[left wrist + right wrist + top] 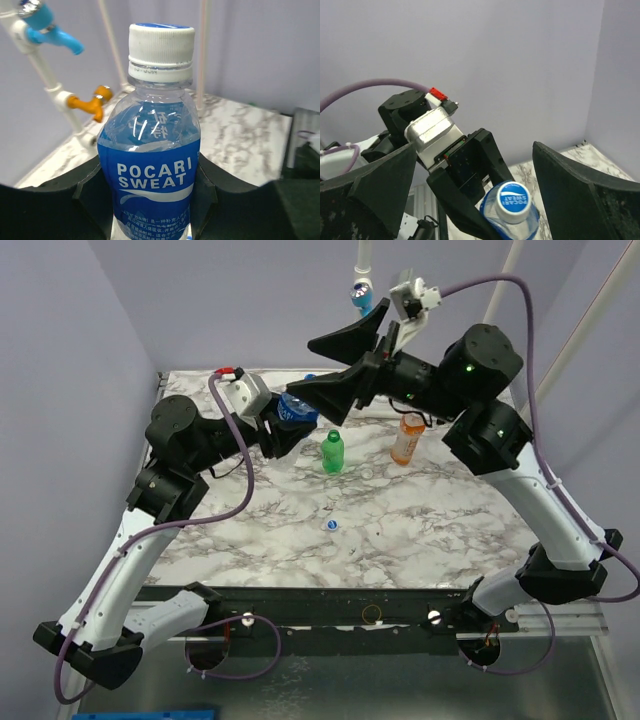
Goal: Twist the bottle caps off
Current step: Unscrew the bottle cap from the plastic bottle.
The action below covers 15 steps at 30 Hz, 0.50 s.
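A clear bottle with a blue Pocari Sweat label [150, 165] is clamped at its body by my left gripper [150, 205], whose black fingers [85, 200] press on both sides of the label. Its white cap with a blue top [161, 50] sits on the neck. My right gripper [477, 165] hangs wide open over that cap [514, 200], its fingers [585, 195] well apart from it. From above, the held bottle [297, 408] is raised at the table's back left, with the right gripper [301, 366] just above it. A green bottle [332, 452] and an orange bottle [407, 438] stand upright mid-table.
One loose white and blue cap [332, 525] lies on the marble table [440, 530] nearer the front. White pipes with a blue fitting [50, 32] and an orange fitting [92, 105] rise behind the table's back edge. Lilac walls enclose the back and sides.
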Each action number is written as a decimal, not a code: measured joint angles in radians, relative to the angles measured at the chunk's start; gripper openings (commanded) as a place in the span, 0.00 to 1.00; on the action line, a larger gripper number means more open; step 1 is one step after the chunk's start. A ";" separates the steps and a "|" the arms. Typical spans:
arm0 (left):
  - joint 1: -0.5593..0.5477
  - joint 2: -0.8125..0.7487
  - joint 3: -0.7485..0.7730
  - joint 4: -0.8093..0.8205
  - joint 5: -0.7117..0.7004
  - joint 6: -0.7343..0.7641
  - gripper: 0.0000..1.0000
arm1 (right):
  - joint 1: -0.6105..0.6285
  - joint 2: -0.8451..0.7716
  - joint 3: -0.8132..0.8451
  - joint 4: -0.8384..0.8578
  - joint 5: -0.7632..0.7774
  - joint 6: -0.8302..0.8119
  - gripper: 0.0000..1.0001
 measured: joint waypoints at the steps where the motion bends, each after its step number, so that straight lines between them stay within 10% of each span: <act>1: -0.005 0.000 -0.015 0.003 -0.044 0.040 0.00 | 0.024 0.010 0.010 -0.023 0.048 -0.020 1.00; 15: -0.045 -0.014 -0.077 0.095 -0.237 0.194 0.00 | 0.075 -0.005 -0.151 -0.019 0.439 -0.108 0.70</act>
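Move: The left hand already holds the plastic bottle around its label. The cap to be unscrewed lies from the open right hand about 5 cm ahead, 5 cm to the left and 7 cm below, and from the left hand about 2 cm ahead, 3 cm to the right and 7 cm above. Far below the right hand, on the table, are the loose cap (4 cm ahead, 1 cm right), the green bottle (20 cm ahead, 2 cm right) and the orange bottle (23 cm ahead, 20 cm right). The right hand comes forward and down in equal parts, about 6 cm each way, turning some 20 degrees clockwise and starting to close late on, so that the cap comes in between its fingertips, close to the back one. The left hand keeps its grip and carries the bottle roughly 4 cm forward, fast at first and then easing, while it turns slightly counter-clockwise and tips the bottle's top back a little. ##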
